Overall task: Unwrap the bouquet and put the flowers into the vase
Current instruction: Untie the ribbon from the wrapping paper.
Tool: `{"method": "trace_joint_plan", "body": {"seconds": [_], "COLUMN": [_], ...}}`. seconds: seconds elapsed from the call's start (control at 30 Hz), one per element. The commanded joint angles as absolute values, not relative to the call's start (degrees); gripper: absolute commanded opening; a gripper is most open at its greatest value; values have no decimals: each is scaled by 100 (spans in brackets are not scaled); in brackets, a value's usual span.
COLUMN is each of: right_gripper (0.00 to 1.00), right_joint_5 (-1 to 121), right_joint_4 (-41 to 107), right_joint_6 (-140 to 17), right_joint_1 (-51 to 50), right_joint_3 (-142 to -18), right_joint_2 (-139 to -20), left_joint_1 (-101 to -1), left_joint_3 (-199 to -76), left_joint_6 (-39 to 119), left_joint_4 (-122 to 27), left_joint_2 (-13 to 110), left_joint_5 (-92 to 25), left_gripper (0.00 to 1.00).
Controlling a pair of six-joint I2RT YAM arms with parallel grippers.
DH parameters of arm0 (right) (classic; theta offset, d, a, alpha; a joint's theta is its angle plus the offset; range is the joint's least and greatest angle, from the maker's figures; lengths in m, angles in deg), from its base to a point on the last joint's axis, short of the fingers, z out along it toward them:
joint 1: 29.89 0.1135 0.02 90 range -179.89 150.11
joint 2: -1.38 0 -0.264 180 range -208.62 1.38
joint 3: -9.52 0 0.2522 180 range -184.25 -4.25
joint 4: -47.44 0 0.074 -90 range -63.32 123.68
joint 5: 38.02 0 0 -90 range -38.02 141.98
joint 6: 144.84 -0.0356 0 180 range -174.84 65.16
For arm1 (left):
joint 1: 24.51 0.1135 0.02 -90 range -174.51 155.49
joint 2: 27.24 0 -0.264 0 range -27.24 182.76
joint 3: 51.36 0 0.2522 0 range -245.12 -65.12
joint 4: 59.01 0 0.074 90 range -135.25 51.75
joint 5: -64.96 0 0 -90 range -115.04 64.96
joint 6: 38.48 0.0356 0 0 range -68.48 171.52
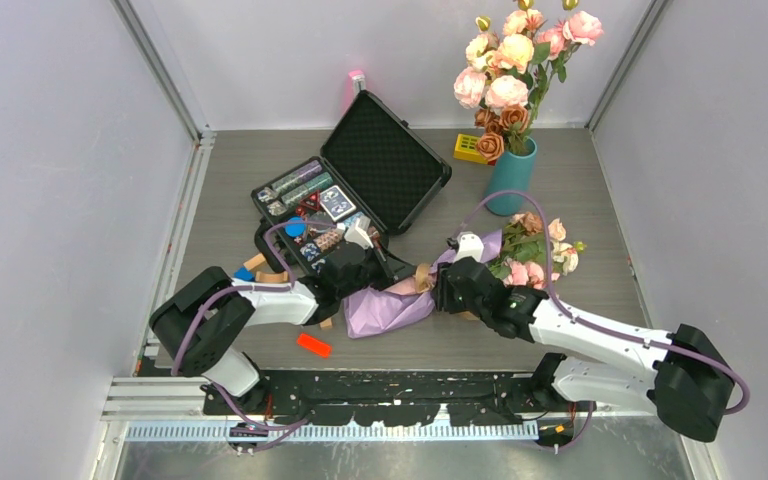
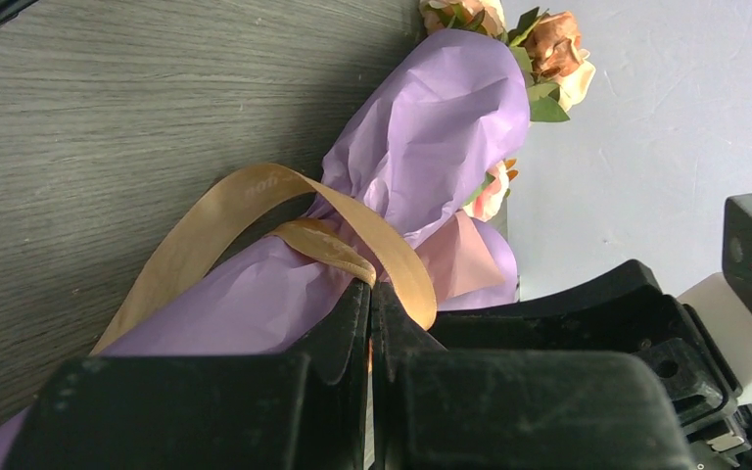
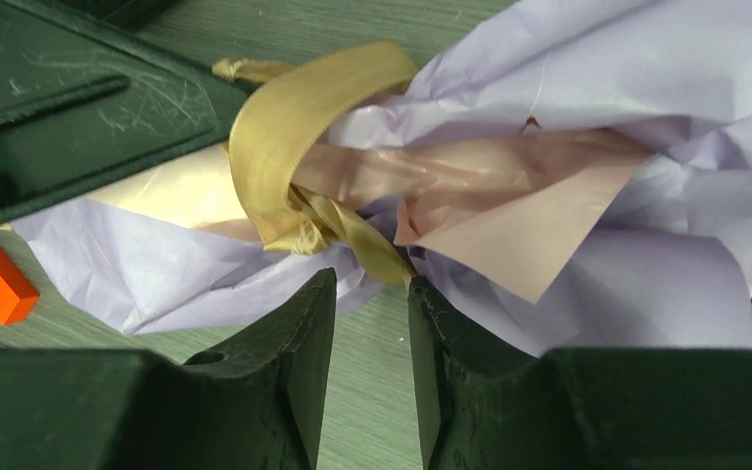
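Note:
The bouquet [image 1: 392,308] lies on the table in lilac paper [image 2: 431,127] lined with pink, tied at the waist with tan ribbon [image 2: 255,196]. Its small flowers [image 1: 535,255] point right, toward the teal vase [image 1: 512,178]. My left gripper [image 2: 370,286] is shut on a strand of the ribbon at the knot; in the top view it [image 1: 405,281] reaches in from the left. My right gripper [image 3: 372,279] stands open just below the ribbon knot [image 3: 304,230], with lilac paper and a strand of ribbon between its fingertips. In the top view the right gripper [image 1: 442,285] sits right of the knot.
Large pink-cream roses [image 1: 510,60] fill the vase. An open black case [image 1: 385,165] with small items stands behind the left arm. An orange block [image 1: 313,345] lies near the front, wooden blocks [image 1: 260,268] at the left, a yellow block [image 1: 468,148] beside the vase.

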State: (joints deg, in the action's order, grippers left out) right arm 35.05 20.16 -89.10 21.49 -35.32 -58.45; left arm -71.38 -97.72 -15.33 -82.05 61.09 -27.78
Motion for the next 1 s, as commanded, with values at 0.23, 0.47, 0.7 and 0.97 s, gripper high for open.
{"method": "trace_joint_plan", "body": {"seconds": [0.23, 0.47, 0.7, 0.97], "right_gripper": [29, 1, 0, 0], "right_joint_5": [3225, 3253, 3482, 3625], "right_joint_4": [2468, 2275, 2068, 1896], "right_joint_6": [-8632, -8724, -9026, -9317], "right_joint_1": [2134, 2137, 2135, 2139], "right_joint_3": [-3983, -3885, -3537, -3181], "right_joint_2": [-6430, -6256, -5849, -5341], "left_joint_1": [-7097, -6952, -6782, -6714], "left_joint_3": [-9759, -9766, -9718, -9748], "left_joint_6": [-1432, -1472, -1457, -1391], "left_joint_4": [-8305, -8207, -8131, -8106], "left_joint_2": [5910, 5873, 5802, 5775], "left_joint_5": [-2860, -2838, -2857, -3020], "left_gripper": [0, 0, 0, 0]}}
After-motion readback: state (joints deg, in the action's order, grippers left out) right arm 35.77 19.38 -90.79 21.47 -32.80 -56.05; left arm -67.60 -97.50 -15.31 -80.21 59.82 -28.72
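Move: A gold ribbon strand lies right at the open right fingers, about 1 cm ahead, 1 cm left and 1 cm lower. The knot is some 3 cm ahead and 4 cm left of that hand, about level with it; the pink roses are about 8 cm ahead, 16 cm right. From the left hand, already shut on the ribbon, the knot sits about 2 cm back, 3 cm right, 3 cm down; the case tray is 9 cm ahead, 17 cm left, 6 cm lower. Ease the right gripper about 1 cm forward and down at the ribbon strand below the knot and shut its fingers on it, then draw it back some 2 cm and slightly right. Meanwhile keep the left gripper's pinch on the ribbon, hold still at first, then pull it roughly 2.5 cm forward-left towards the case tray. ##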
